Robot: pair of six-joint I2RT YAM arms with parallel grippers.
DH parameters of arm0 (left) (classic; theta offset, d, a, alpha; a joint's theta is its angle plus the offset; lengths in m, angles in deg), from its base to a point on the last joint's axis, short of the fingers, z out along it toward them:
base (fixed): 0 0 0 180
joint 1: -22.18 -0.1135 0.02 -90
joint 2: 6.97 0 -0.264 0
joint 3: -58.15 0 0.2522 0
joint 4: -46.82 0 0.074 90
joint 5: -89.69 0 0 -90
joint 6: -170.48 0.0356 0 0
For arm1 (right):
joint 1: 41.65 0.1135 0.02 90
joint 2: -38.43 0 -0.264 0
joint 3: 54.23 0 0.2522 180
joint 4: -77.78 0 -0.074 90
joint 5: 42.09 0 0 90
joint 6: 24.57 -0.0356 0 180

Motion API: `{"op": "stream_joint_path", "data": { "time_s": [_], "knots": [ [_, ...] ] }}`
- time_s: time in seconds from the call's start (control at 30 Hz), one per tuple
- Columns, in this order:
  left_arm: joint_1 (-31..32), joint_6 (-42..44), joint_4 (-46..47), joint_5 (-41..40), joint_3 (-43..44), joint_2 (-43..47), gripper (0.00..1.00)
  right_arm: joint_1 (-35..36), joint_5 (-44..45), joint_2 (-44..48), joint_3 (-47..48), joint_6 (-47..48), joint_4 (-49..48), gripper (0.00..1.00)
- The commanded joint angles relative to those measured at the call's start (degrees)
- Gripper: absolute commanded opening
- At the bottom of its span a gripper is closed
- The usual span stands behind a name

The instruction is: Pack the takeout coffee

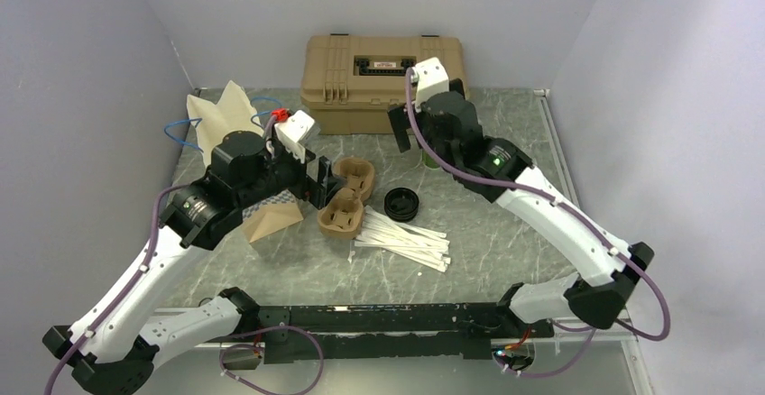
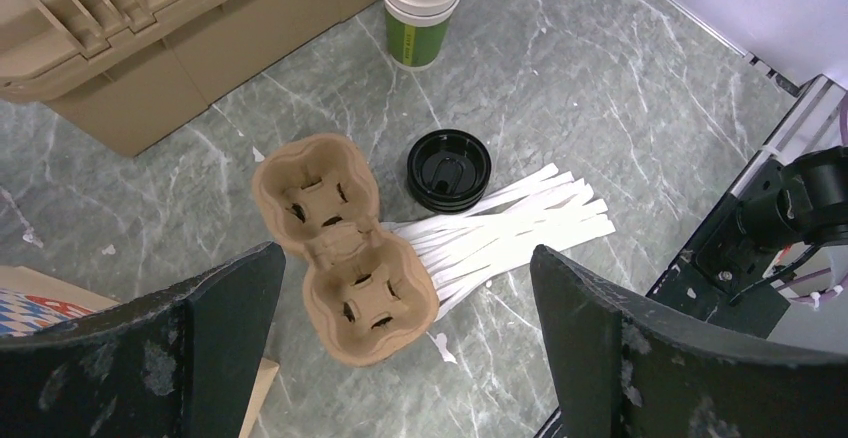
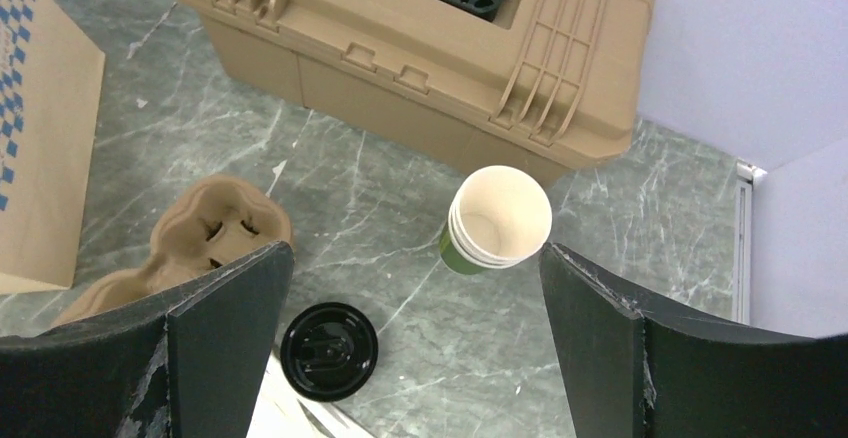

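The things for the takeout coffee are in view in every frame. My left gripper hangs open above a brown pulp two-cup carrier, nothing between its fingers. My right gripper is open too and hovers over bare tabletop. A stack of green paper cups with cream insides stands just ahead of it, and a loose black lid lies to its left. The same lid rests right of the carrier, on the ends of white paper strips.
A closed tan plastic case stands against the back wall. A kraft paper bag with a blue check pattern lies under my left arm, and its open mouth is at the back left. Grey walls close in both sides.
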Motion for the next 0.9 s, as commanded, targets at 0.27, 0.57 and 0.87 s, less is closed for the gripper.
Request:
{"op": "stream_joint_path", "data": {
  "time_s": [0.27, 0.57, 0.87],
  "knots": [
    [0.1, 0.8, 1.4, -0.5, -0.4, 1.5, 1.00, -10.8, -14.8, -14.7, 19.8, -4.0, 14.9, 0.88],
    [0.1, 1.0, 1.2, -0.6, -0.7, 1.1, 0.99, -17.2, -21.8, -21.5, 21.2, -7.3, 15.8, 0.73],
    [0.1, 1.3, 1.3, -1.1, -0.9, 1.4, 0.99, -20.9, -24.5, -27.4, 19.7, -8.8, 14.2, 0.59]
  ]
}}
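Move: The white-rimmed stack of paper cups stands about 13 cm ahead of the open, empty right hand and 5 cm to its right, its middle some 23 cm below. The black lids lie about 28 cm down, level with that hand and 5 cm to its left; the cup carrier is 18 cm left, 2 cm ahead and 27 cm down. From the left hand, the cup stack is roughly 23 cm ahead, 26 cm right and 19 cm below. The right hand reaches out towards the cup stack, first almost level and then dropping more and more steeply, for about 10 cm forward and 10 cm down in all. As it goes the wrist tips the fingers some 25 degrees further downward and the fingers draw in from wide open to a little over half open, the hand ending still above and to the left of the cups, short of touching them. ##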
